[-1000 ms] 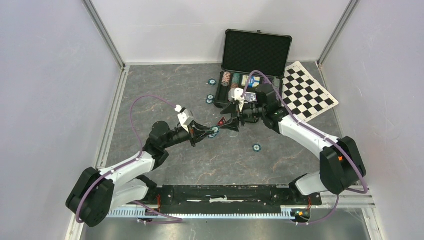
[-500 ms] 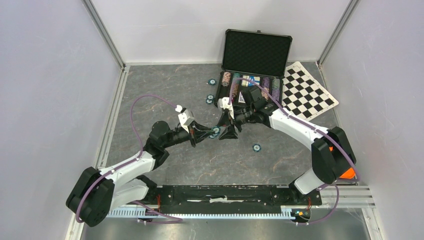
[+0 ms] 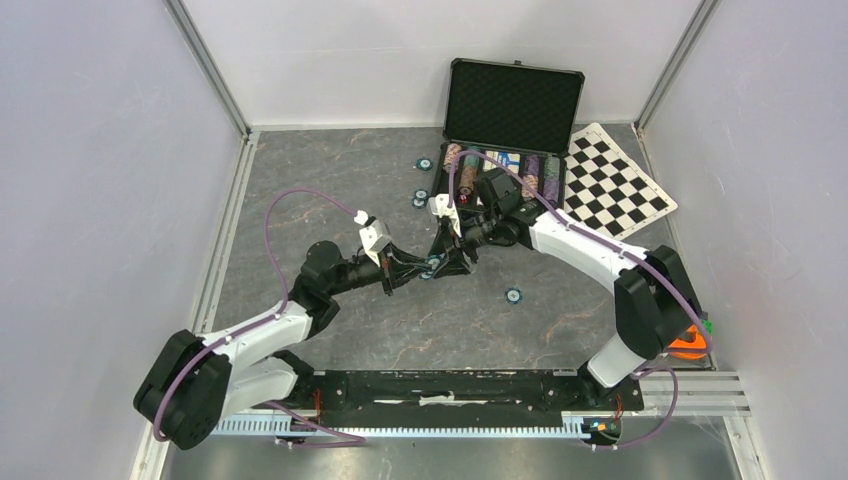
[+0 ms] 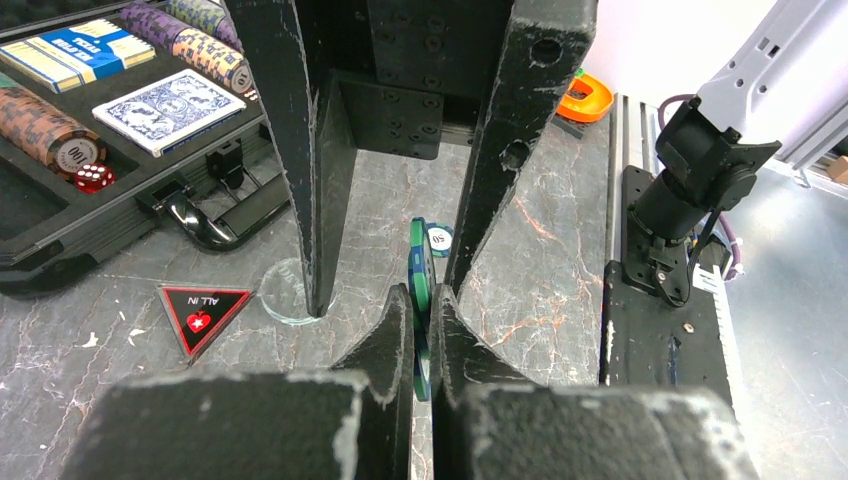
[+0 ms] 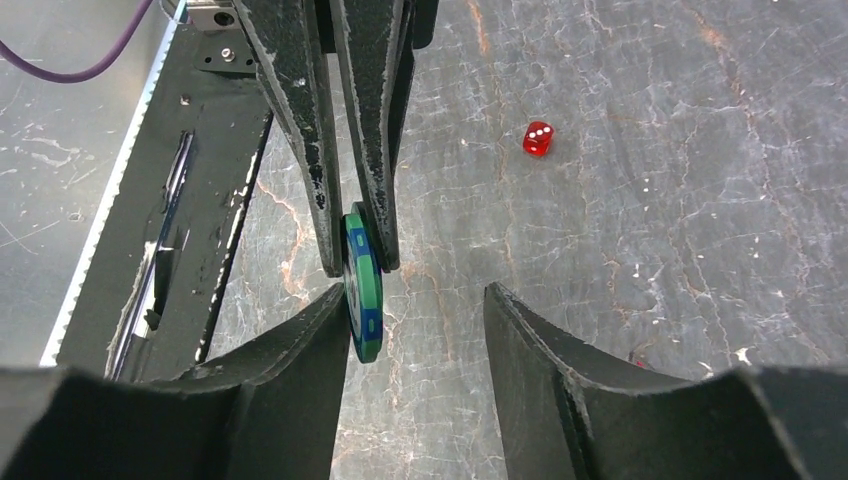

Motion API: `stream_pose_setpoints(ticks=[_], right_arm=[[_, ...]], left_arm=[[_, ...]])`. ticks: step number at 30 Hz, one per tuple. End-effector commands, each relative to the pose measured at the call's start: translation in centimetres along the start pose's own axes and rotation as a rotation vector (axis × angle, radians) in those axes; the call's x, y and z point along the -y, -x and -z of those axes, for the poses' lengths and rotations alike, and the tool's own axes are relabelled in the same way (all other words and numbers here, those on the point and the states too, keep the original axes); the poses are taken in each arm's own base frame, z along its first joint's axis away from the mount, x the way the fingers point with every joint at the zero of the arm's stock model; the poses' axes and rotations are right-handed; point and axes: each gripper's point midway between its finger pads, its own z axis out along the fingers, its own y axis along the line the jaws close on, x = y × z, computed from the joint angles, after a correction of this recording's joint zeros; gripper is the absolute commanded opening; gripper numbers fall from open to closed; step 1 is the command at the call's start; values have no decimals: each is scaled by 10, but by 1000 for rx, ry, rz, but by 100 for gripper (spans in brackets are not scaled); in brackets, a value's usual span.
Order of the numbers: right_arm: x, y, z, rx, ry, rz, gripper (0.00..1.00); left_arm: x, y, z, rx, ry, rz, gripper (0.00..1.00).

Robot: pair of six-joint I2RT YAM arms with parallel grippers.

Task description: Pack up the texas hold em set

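Note:
My left gripper (image 4: pixel 420 300) is shut on a green-and-blue poker chip (image 4: pixel 421 258), held on edge above the table. My right gripper (image 5: pixel 415 295) stands open astride that chip (image 5: pixel 362 290): one finger is against it and the other is well apart. In the top view the two grippers meet at mid-table (image 3: pixel 438 263). The black case (image 3: pixel 512 100) lies open at the back, holding card decks (image 4: pixel 170 108), chip rows (image 4: pixel 40 125) and a red die (image 4: pixel 93 178). A red triangular marker (image 4: pixel 203 312) and another die (image 5: pixel 538 138) lie on the table.
Loose chips lie on the table (image 3: pixel 513 295), (image 3: pixel 425 164), (image 3: pixel 421 195). A clear disc (image 4: pixel 285 295) sits beside the marker. The checkered mat (image 3: pixel 615 185) lies right of the case. An orange object (image 3: pixel 685 345) sits behind the right arm's base.
My right gripper has lowered and turned slightly at the left gripper's chip, its jaws narrowing around it. The left gripper has kept its grip and hardly moved.

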Motion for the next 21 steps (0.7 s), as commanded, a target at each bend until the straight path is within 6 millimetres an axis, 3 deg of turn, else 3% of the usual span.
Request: stream_pose_setpoints(ticks=[1,12,19,21], right_arm=[[0,15,-3,23,26,25,56],[-8,15,-11,27,84,29,39],[-7,11,-11,10,84,26,3],[-7,10,-11,7,80,26,0]], left_arm=[[5,27,-7,65,-40,-87,2],[3,27,-12,65,-46,-92,2],[-1,30,-13,82,-29,-103,3],[-3,29,-13,86,-19,-104,4]])
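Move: The green chips are already pinched in my left fingertips, about 1 cm to the right of that hand's point. From my open right hand they lie some 2 cm back, 1 cm left and 1 cm lower, already between its fingers. On the table roughly 16 cm below my right hand, the red triangle is about 8 cm ahead and 1 cm right, and the clear disc is 3 cm ahead and 6 cm right. I close my right fingers from a bit over half open to almost shut, pinching the green chips from the right while my left fingers keep their hold. As they close, my right hand eases back about 1.5 cm and slightly down to centre its pads on the chips; my left hand stays nearly still. ##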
